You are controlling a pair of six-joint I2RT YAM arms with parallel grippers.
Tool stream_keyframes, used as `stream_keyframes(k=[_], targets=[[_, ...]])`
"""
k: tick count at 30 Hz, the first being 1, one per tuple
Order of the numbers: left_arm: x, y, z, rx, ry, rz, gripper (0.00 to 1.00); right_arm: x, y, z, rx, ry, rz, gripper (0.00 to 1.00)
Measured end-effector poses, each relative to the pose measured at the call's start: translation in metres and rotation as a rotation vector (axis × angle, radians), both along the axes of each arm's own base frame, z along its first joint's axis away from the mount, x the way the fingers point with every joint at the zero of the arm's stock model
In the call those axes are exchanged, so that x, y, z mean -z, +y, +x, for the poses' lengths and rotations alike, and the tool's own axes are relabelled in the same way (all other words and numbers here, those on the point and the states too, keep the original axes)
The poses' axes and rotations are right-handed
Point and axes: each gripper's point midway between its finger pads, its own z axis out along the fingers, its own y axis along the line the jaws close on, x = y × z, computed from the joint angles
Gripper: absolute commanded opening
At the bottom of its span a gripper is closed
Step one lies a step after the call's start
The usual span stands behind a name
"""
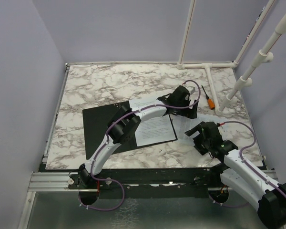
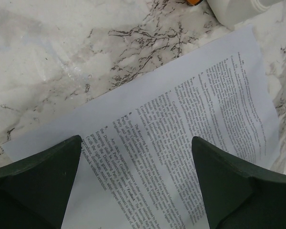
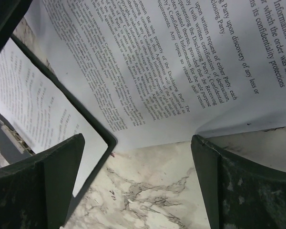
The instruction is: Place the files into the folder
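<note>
The folder (image 1: 99,128) lies open on the marble table, its black inner faces up. One printed file (image 1: 155,130) rests on its right half. A second file (image 1: 144,102) lies on the table against the folder's right edge, partly under my left arm. My left gripper (image 1: 183,104) hovers over this sheet (image 2: 181,129), open (image 2: 136,143), nothing between its fingers. My right gripper (image 1: 200,136) is open (image 3: 138,143) over bare marble by the loose sheet's (image 3: 181,71) near edge. The folder's corner (image 3: 93,126) and the file inside it (image 3: 33,105) lie to its left.
An orange-handled screwdriver (image 1: 209,101) lies at the back right of the table. A white pipe frame (image 1: 209,67) stands behind it, one foot (image 2: 233,9) close to the loose sheet's far corner. Lavender-grey walls enclose the marble top (image 1: 100,81).
</note>
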Motion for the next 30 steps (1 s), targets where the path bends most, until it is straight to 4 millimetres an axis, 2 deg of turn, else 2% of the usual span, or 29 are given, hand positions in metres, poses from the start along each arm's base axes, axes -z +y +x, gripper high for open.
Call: stream_keyframes(k=[10, 22, 30], targets=[[0.005, -0.002, -0.002, 0.030, -0.006, -0.004, 0.99, 0.000, -0.008, 0.007, 0.163, -0.030, 0.064, 0.93], [0.005, 0.001, -0.009, 0.059, -0.020, -0.028, 0.99, 0.000, -0.014, 0.019, 0.274, -0.049, 0.085, 0.86], [0.004, 0.008, -0.025, 0.090, 0.002, -0.015, 0.99, 0.002, -0.023, 0.025, 0.358, -0.070, 0.087, 0.73]])
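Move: The file, the last sheet left outside, lies flat with its middle about 7 cm ahead of the right hand and 3 cm to its right, a centimetre or so below. From the left hand, over its far-left part, that middle is some 8 cm back and 4 cm right, just below. The open folder's middle stands about 33 cm left and 8 cm ahead of the right hand; the screwdriver is about 10 cm ahead and 8 cm right of the left. The file's near edge is pushed forward by the right hand's open fingers, already against it: they go some 3 cm forward and to the right, low at table height, turning about 20 degrees clockwise and closing about a quarter. The left hand, fingers wide open and resting on the far part, holds nearly still, then drags back some 2 cm towards the right hand. ##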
